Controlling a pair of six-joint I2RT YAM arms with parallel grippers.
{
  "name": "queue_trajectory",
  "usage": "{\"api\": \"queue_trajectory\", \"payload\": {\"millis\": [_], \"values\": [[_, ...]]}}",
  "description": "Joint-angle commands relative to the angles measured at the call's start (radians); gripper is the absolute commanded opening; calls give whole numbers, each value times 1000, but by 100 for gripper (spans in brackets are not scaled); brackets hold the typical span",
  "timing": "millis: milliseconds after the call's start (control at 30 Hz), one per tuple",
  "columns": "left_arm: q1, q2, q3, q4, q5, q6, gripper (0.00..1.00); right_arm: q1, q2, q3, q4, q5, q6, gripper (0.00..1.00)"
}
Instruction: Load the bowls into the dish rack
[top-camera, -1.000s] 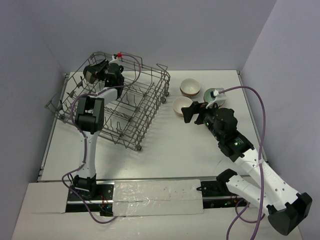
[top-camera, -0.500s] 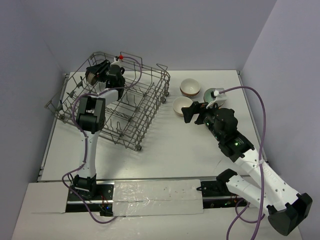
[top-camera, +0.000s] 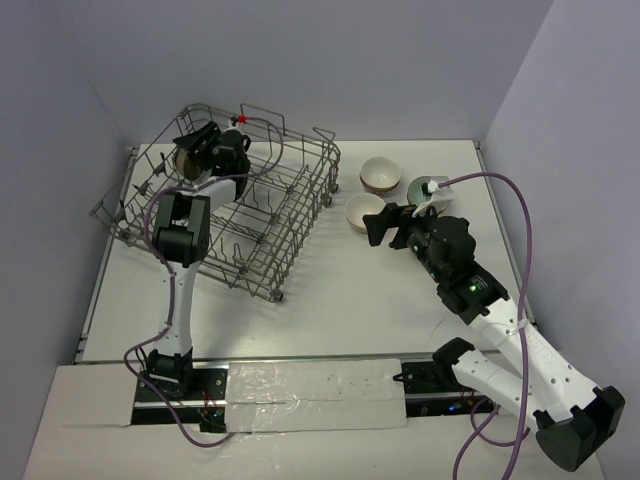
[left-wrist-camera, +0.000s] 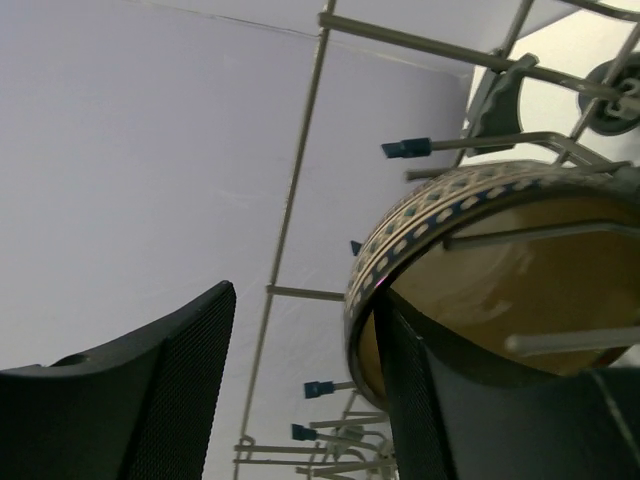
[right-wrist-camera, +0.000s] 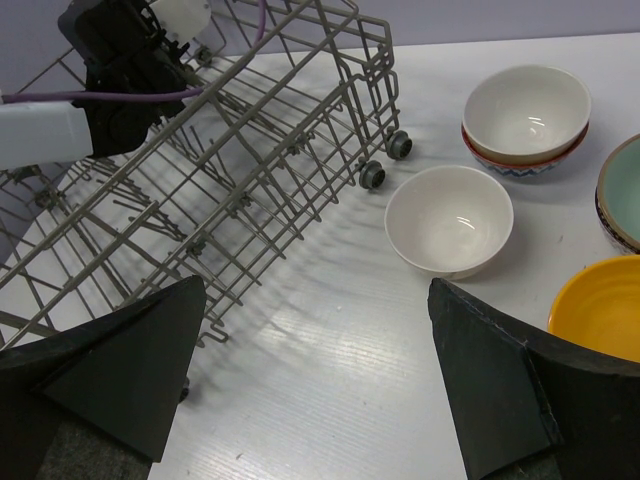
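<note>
The grey wire dish rack (top-camera: 262, 214) stands at the far left of the table. A brown bowl with a blue-white patterned outside (top-camera: 184, 162) stands on edge among the tines in the rack's far left corner. My left gripper (top-camera: 203, 150) is open beside it. In the left wrist view the bowl (left-wrist-camera: 480, 270) lies against my right finger (left-wrist-camera: 420, 400), with the left finger well apart. My right gripper (right-wrist-camera: 315, 290) is open and empty above the table, short of a white bowl (right-wrist-camera: 449, 219). Two stacked bowls (right-wrist-camera: 525, 112), a pale green bowl (right-wrist-camera: 622, 190) and an orange-yellow bowl (right-wrist-camera: 600, 305) sit further right.
The rack's wheeled far right corner (right-wrist-camera: 375, 172) lies close to the white bowl. The bowls cluster at the table's far right (top-camera: 380, 175). Grey walls close in the back and both sides.
The left gripper has moved slightly down at the rack's far corner, and the brown bowl now shows lower at its left. The right arm has not moved.
</note>
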Motion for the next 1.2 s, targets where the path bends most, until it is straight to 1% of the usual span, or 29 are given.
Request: {"api": "queue_trajectory", "payload": {"millis": [0, 67, 167, 200, 333, 467, 600, 767, 800, 900, 967, 1067, 1167], "values": [[7, -83, 35, -32, 29, -96, 63, -2, -10, 19, 22, 2, -4, 100], [10, -89, 47, -87, 41, -127, 64, -2, -9, 22, 16, 1, -5, 100], [17, -106, 73, -205, 65, -224, 66, -2, -9, 25, 13, 1, -5, 100], [18, -117, 76, -225, 71, -260, 66, 0, -10, 25, 13, 1, -4, 100], [18, -149, 84, -295, 96, -328, 68, -2, -13, 27, 11, 2, -7, 100], [18, -216, 110, -459, 174, -489, 72, 0, -21, 36, 5, 1, -8, 100], [18, -279, 107, -559, 240, -595, 75, -2, -24, 57, -7, -10, -12, 100], [18, -378, 56, -641, 320, -718, 77, -2, -12, 100, -44, -13, -10, 100], [20, -393, 48, -686, 344, -739, 78, -2, -13, 105, -50, -5, -9, 100], [27, -462, 38, -733, 387, -834, 79, -2, -3, 131, -84, 41, 8, 100], [41, -508, 45, -805, 436, -931, 80, -5, 19, 162, -127, 82, 37, 100], [58, -571, 51, -903, 498, -1057, 81, -17, 75, 217, -203, 146, 92, 100], [70, -652, 28, -967, 580, -1181, 84, -51, 166, 283, -285, 156, 148, 100]]}}
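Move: The brown bowl sits in the rack just under the left fingers, its middle about 6 cm below, some 3 cm left and 1 cm back, with its rim at the lower finger. The rack's far corner is roughly 9 cm ahead, 1 cm left and 3 cm down; the rack's middle lies about 14 cm back, 6 cm right and 11 cm down. From the right hand the brown bowl is some 28 cm ahead, 48 cm left and 16 cm below. Left hand lifts about 14 cm and back off the brown bowl, opening wider and rolling; right rises 3 cm. ##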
